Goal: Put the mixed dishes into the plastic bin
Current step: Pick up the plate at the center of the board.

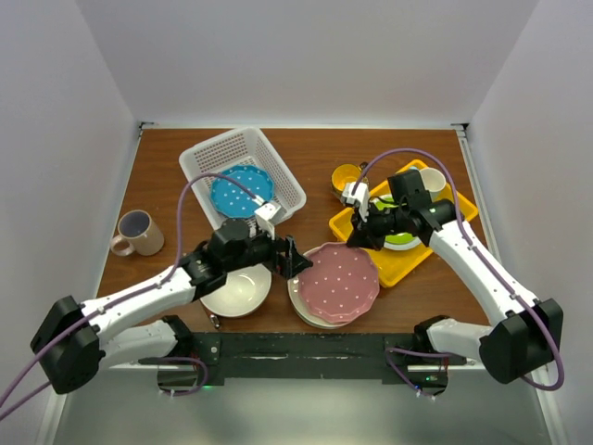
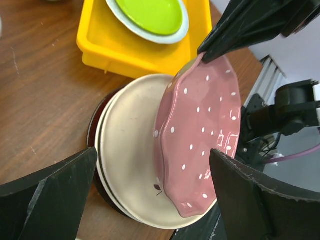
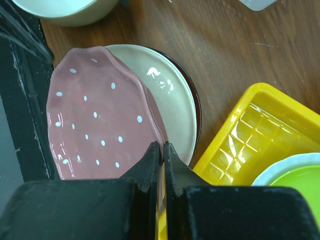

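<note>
My right gripper (image 1: 357, 239) is shut on the far rim of the pink dotted plate (image 1: 341, 281) and holds it tilted above a cream-pink plate (image 2: 127, 150). That plate rests on a dark red-rimmed bowl (image 2: 95, 125). In the right wrist view the fingertips (image 3: 156, 150) pinch the plate's edge. My left gripper (image 1: 292, 258) stands open at the pink plate's left edge, which lies between its fingers (image 2: 50, 195). The plastic bin (image 1: 213, 153) at the back left holds the blue dotted plate (image 1: 243, 191). A large cream bowl (image 1: 236, 290) sits under my left arm.
A pinkish mug (image 1: 139, 232) stands at the far left. A yellow mug (image 1: 347, 176) stands behind the yellow tray (image 1: 405, 264). The tray carries a lime-green plate (image 1: 400, 241) and a white cup (image 1: 433, 181). White walls enclose the table on three sides.
</note>
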Available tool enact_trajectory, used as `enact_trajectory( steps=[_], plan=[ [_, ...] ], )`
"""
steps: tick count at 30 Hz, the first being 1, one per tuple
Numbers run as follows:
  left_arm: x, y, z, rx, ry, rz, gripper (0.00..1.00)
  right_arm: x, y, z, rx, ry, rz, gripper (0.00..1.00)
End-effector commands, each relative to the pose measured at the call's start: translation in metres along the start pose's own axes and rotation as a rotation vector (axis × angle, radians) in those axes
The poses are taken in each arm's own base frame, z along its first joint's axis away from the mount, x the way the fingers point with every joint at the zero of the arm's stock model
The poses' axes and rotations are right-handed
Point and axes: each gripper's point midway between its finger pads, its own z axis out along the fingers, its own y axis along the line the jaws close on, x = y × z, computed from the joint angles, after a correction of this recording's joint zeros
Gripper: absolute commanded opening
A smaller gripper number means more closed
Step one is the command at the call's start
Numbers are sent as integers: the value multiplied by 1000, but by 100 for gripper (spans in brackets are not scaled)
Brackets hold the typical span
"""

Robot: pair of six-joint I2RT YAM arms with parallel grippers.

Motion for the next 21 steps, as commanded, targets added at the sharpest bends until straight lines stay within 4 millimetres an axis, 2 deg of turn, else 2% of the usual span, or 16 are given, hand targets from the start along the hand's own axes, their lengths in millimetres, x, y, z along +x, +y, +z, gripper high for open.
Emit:
enact_trajectory(
  steps=[1, 3, 10, 21],
  plan=[
    [-18, -2, 15, -77, -52, 62, 94, -28, 4, -7, -18, -124, -76, 0],
    [-7, -3, 22, -78, -10, 67, 89, -27, 5, -7, -21, -126, -75, 0],
    [6, -14, 35, -25, 61, 80, 68, -27, 5, -7, -29, -139, -76, 0],
    [16, -32, 39, 81, 109, 80, 56, -30, 4, -11, -25, -160, -77, 0]
  ],
)
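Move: The pink plate, which my right hand holds by its raised rim, has its middle about 9 cm to the right of my open left hand, 4 cm back and 5 cm below. The cream plate under it lies some 6 cm right and 6 cm back. The white bowl is about 16 cm left and 5 cm back, the yellow tray 25 cm right and 9 cm ahead. From my right hand, the pink plate's middle lies about 8 cm back, 2 cm left and 5 cm below. I sink my left hand about 4 cm and ease it some 3 cm to the right, fingertips dipping slightly, to bring the pink plate's far left rim between my fingers. On the way they close from wide open to a little over half, not yet pinching. My right hand stays where it is and keeps its grip on the plate's rim. ##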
